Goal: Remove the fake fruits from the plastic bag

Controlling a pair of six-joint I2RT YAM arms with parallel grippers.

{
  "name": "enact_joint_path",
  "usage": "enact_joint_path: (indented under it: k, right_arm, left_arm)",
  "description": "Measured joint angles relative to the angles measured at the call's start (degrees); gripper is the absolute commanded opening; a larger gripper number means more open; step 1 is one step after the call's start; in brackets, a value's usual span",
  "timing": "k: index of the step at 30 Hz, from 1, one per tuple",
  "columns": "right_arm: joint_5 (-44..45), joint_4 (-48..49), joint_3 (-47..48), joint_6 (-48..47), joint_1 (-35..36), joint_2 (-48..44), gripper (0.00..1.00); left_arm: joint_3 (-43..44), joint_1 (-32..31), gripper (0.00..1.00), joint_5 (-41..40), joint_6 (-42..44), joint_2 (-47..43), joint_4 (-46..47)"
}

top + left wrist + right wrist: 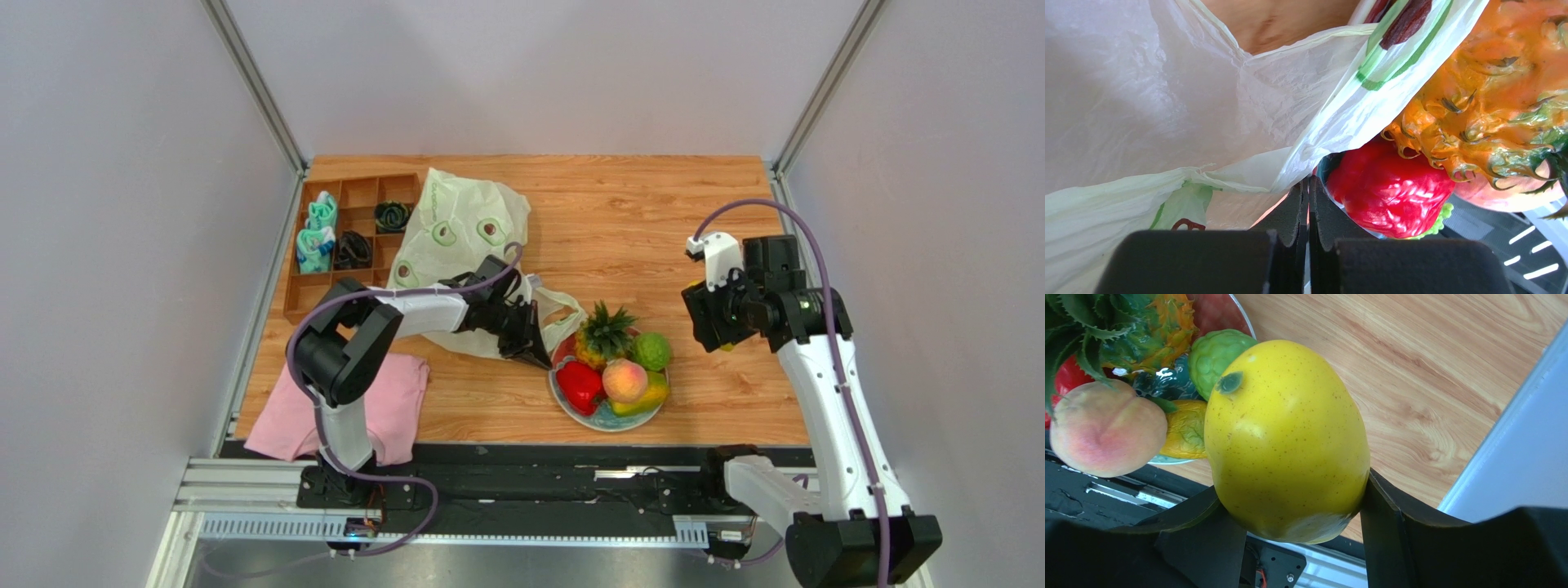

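Observation:
The pale plastic bag [460, 233] [1168, 92] lies crumpled at the back left, its handle loop trailing toward the plate [607, 420]. My left gripper [530, 346] [1309, 182] is shut at the bag's edge, and the film puckers into its tips. Beside it on the plate are a red pepper-like fruit [579, 384] [1389, 193], pineapple [604, 331] [1487, 92], peach [626, 380] [1106, 429], bumpy green ball [651, 352] [1220, 355] and mango [654, 395] [1185, 432]. My right gripper [715, 321] [1290, 499] hangs right of the plate, shut on a smooth yellow fruit [1284, 435].
A wooden compartment tray [350, 239] with small teal and black items stands at the back left. A pink cloth [356, 410] lies by the left arm's base. The grey side wall [1524, 441] is close on the right.

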Motion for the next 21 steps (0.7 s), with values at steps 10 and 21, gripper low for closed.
enact_joint_path:
  k: [10, 21]
  right_arm:
    - [-11.9, 9.6, 5.6, 1.7, 0.0, 20.3, 0.01]
    - [-25.9, 21.4, 13.5, 14.1, 0.0, 42.8, 0.01]
  left_arm:
    - [0.2, 4.3, 0.72, 5.7, 8.2, -4.5, -7.0]
    - [6.3, 4.6, 0.71, 14.5, 18.6, -9.6, -19.1]
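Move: At the left hand's shut fingertips is the plate's left rim; the plate's middle lies some 10 cm to the right and 2 cm back. On it the red pepper is 5 cm right and 3 cm back, the pineapple 8 cm right and 4 cm forward; the bag's handle is about 7 cm ahead. From the right hand, holding the yellow mango, the plate's middle is roughly 14 cm left, 3 cm back and 17 cm below, with the green fruit 8 cm left, 2 cm ahead and 14 cm below. Dragging the pinched plate rim about 2.5 cm farther left, the left hand opens wide, lets go and rises some 9 cm, easing back slightly and turning clockwise. Meanwhile the right hand keeps its grip on the mango and swings it about 15 cm forward, 10 cm left and 8 cm down, to beyond the plate's right side, its left side tilting up. ##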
